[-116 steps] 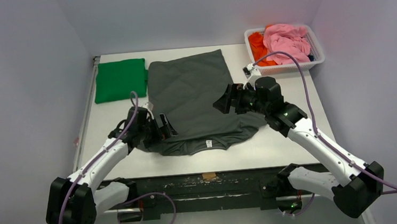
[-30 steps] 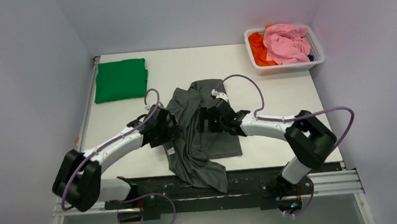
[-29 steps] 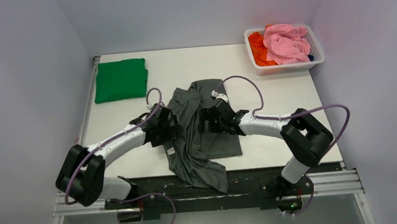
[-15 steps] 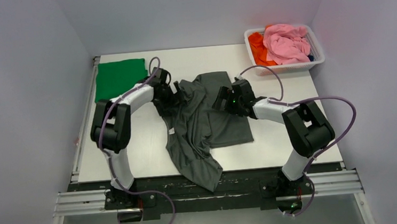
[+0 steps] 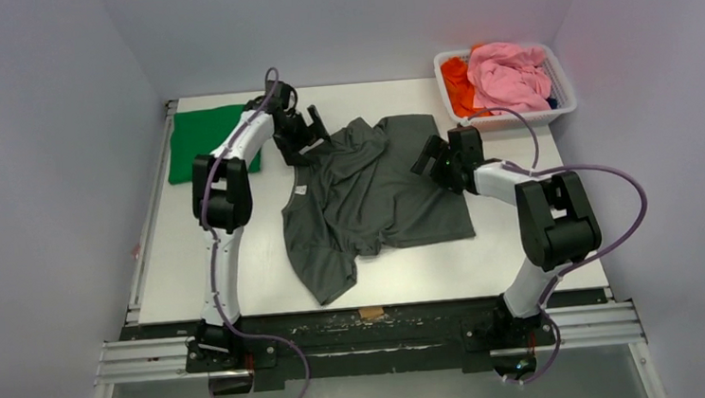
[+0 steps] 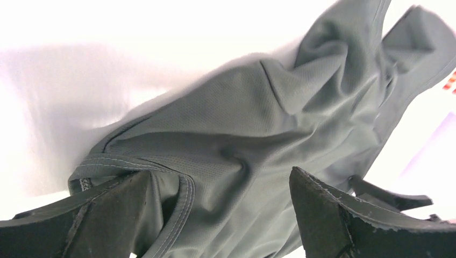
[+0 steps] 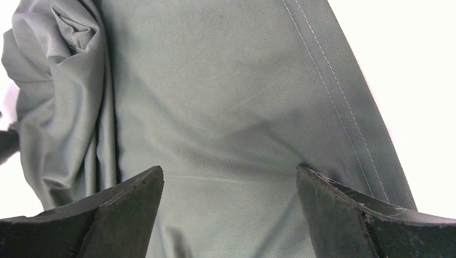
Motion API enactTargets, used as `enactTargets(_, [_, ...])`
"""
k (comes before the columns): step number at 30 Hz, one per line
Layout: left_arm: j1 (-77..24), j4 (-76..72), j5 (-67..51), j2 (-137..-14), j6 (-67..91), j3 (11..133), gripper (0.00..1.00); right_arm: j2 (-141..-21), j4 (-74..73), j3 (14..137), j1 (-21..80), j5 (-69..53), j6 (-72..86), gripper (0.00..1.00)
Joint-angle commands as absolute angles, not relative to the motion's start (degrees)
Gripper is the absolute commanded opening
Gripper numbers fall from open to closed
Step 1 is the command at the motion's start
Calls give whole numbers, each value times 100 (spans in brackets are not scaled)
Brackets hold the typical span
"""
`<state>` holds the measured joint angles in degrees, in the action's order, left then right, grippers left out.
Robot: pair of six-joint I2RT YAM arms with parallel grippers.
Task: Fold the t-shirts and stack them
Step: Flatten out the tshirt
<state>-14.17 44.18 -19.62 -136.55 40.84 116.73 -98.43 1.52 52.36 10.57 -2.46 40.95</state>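
Observation:
The dark charcoal-grey t-shirt (image 5: 377, 197) lies rumpled and partly spread across the middle of the table, its near sleeve end close to the front edge. My left gripper (image 5: 309, 143) is at the shirt's far left corner, open, with the cloth and a stitched hem (image 6: 177, 199) lying between its jaws (image 6: 219, 172). My right gripper (image 5: 428, 160) is at the shirt's right edge, open, its jaws (image 7: 229, 169) straddling flat grey cloth (image 7: 215, 80). The bright green shirt (image 5: 206, 139) lies folded at the far left, partly behind my left arm.
A white mesh basket (image 5: 558, 71) with pink and orange clothes stands at the far right corner. The table's left rail (image 5: 147, 234) and its front edge (image 5: 367, 307) bound the surface.
My left arm has reached to the far side and my right has moved to the right, dragging the grey shirt back from the near edge and spreading it wider. Its hanging part now lies on the table.

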Motion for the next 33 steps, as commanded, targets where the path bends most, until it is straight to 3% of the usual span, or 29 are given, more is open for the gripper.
enactTargets(1, [-953, 4379, -2088, -14297, 3938, 12611, 100, -10160, -805, 5381, 984, 176, 3700, 94])
enactTargets(7, [-783, 4438, -1900, -14854, 3710, 14172, 100, -9654, -986, 5607, 991, 193, 3410, 94])
enactTargets(10, [-802, 4469, -1977, -14191, 3501, 14105, 100, -9180, -1077, 5589, 1012, 120, 3278, 94])
enactTargets(15, [-1055, 4286, -1219, -11665, 2977, 11777, 100, -7767, -1257, 5138, 1028, 421, 3303, 96])
enactTargets(19, [-1468, 3796, -521, -9410, 3288, 8745, 100, -6624, -1337, 4400, 1028, 452, 3550, 96])
enactTargets(21, [-1704, 3330, -395, -8337, 3621, 6936, 100, -6117, -1162, 3916, 1044, 78, 3505, 96])
enactTargets(24, [-2010, 3097, -100, -6752, 4121, 5173, 100, -5760, -450, 3565, 1536, -1344, 3529, 96])
enactTargets(27, [-2077, 3413, 178, -5585, 4486, 4107, 100, -6091, -315, 3869, 3263, -988, 3406, 96])
enactTargets(33, [-2092, 3797, 262, -4035, 5028, 2971, 100, -8160, 1256, 4545, 4954, -1665, 3760, 94])
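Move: Both open grippers are down on the t-shirt, fingertips about 1 cm above table level; the left one is at the collar end's far corner. The near sleeve lies about 36 cm back from the left hand and roughly level sideways. The neck tag is some 14 cm back and 5 cm left, the green shirt about 24 cm left and 2 cm ahead. From the right hand, that sleeve lies about 27 cm back and 26 cm left; the basket is some 22 cm ahead and 19 cm right. With its fingers still open on the cloth, the left hand pushes the collar end about 9 cm forward and 5 cm left while the right stays nearly still on the body panel, then the left lifts off, arcs high over the shirt and comes back nearly 40 cm, drifting farther left and sinking to hover beside the near sleeve. The right hand also comes off, rising about 12 cm as it draws back, then swings left towards the near sleeve, turning some 40 degrees counter-clockwise with its fingers open. ##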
